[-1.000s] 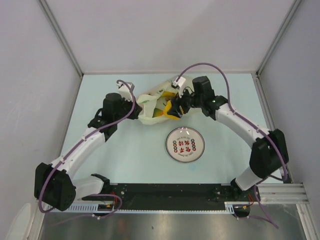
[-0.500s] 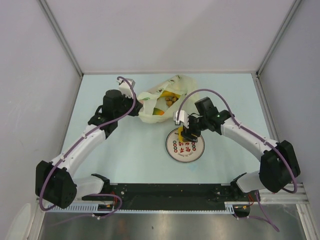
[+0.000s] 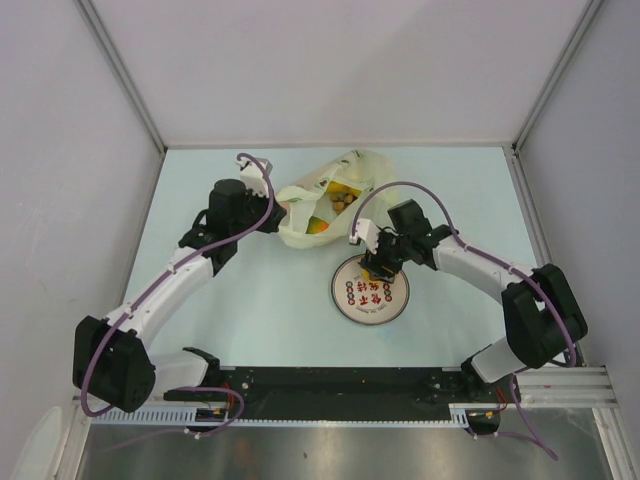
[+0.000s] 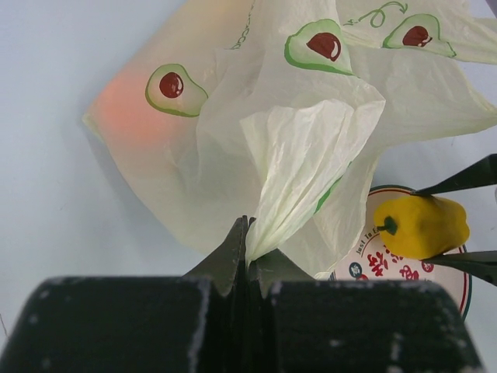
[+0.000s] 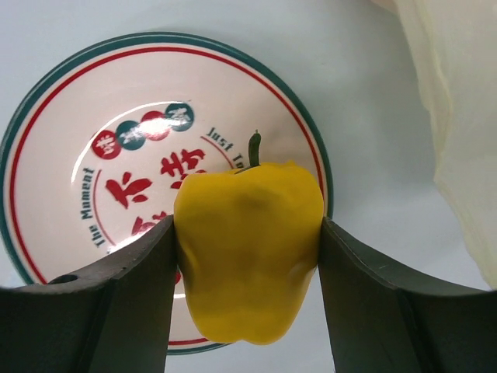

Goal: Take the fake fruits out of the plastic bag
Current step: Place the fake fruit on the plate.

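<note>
The plastic bag [image 3: 325, 195] lies crumpled at the back of the table, cream with avocado prints [image 4: 318, 47]. My left gripper [image 3: 272, 218] is shut on a bunched fold of it [image 4: 252, 233]. Inside the open bag I see a green-and-orange [image 3: 322, 226] mango and a brown cluster [image 3: 343, 199]; the mango glows through the film [image 4: 128, 105]. My right gripper [image 3: 380, 262] is shut on a yellow fruit [image 5: 248, 249] with a dark stem, held just over the far edge of the plate [image 5: 62, 155]. The same fruit [image 4: 423, 225] shows in the left wrist view.
The round white plate [image 3: 352, 300] with red and green marks sits in front of the bag, at mid-table. Grey walls enclose the pale table on three sides. The bag's edge [image 5: 458, 116] hangs close behind the plate.
My right gripper has carried the yellow fruit from the bag's mouth down to above the plate. The left gripper has kept its hold on the bag, hardly moving.
</note>
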`<act>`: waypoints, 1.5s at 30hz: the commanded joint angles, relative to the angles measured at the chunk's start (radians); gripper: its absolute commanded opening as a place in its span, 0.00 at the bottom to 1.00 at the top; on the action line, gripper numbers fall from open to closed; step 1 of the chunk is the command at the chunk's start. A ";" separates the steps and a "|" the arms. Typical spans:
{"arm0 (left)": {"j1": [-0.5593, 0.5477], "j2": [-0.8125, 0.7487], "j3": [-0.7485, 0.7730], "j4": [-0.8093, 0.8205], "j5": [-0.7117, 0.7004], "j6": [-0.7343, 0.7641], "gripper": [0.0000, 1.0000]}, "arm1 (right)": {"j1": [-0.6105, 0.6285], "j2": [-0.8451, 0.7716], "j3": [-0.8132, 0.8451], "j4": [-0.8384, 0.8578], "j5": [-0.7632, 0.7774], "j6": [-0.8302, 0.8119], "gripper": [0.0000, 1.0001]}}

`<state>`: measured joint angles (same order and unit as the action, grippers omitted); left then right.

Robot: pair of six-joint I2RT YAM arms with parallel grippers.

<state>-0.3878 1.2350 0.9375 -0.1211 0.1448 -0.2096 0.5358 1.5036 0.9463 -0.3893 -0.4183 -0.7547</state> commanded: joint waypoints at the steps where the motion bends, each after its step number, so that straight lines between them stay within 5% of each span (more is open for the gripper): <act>1: 0.003 0.000 0.038 0.021 0.010 0.010 0.00 | -0.004 0.017 0.002 0.093 0.023 0.072 0.34; 9: 0.001 0.012 0.041 0.024 0.010 0.013 0.00 | -0.003 0.040 -0.030 0.130 0.026 0.097 0.38; 16: 0.003 0.021 0.041 0.024 0.007 0.013 0.00 | -0.014 0.023 -0.078 0.199 0.070 0.115 0.65; 24: 0.001 0.038 0.053 0.024 0.013 0.007 0.00 | -0.017 0.017 -0.086 0.224 0.093 0.114 0.82; 40: 0.001 0.049 0.057 0.035 0.006 0.022 0.00 | 0.003 -0.051 -0.075 0.155 0.044 0.078 0.96; 45: 0.003 0.043 0.050 0.032 -0.005 0.027 0.00 | 0.007 -0.095 -0.031 0.112 -0.026 0.187 1.00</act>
<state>-0.3878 1.2835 0.9459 -0.1207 0.1421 -0.2016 0.5339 1.4605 0.8635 -0.2462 -0.3729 -0.6430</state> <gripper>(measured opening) 0.009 0.993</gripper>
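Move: The plate's middle lies some 5 cm below the right hand, about 4 cm back and 2 cm left; the yellow pepper already hangs in its fingers over the plate's far side. The open bag is roughly 15 cm ahead of that hand and 8 cm left, with the orange fruit in its near part about 11 cm ahead and 14 cm left. From the left hand, which holds the bag, the plate is about 12 cm back, 21 cm right and 17 cm down. The pepper is set down on the plate's far part: the right hand eases about 2 cm forward and 2 cm down, turning slightly clockwise, then spreads its fingers wide and lets go. It starts back up some 1.5 cm and a little back, with the pepper between the open fingers. The left hand keeps its pinch on the bag, sinking about 1.5 cm. ##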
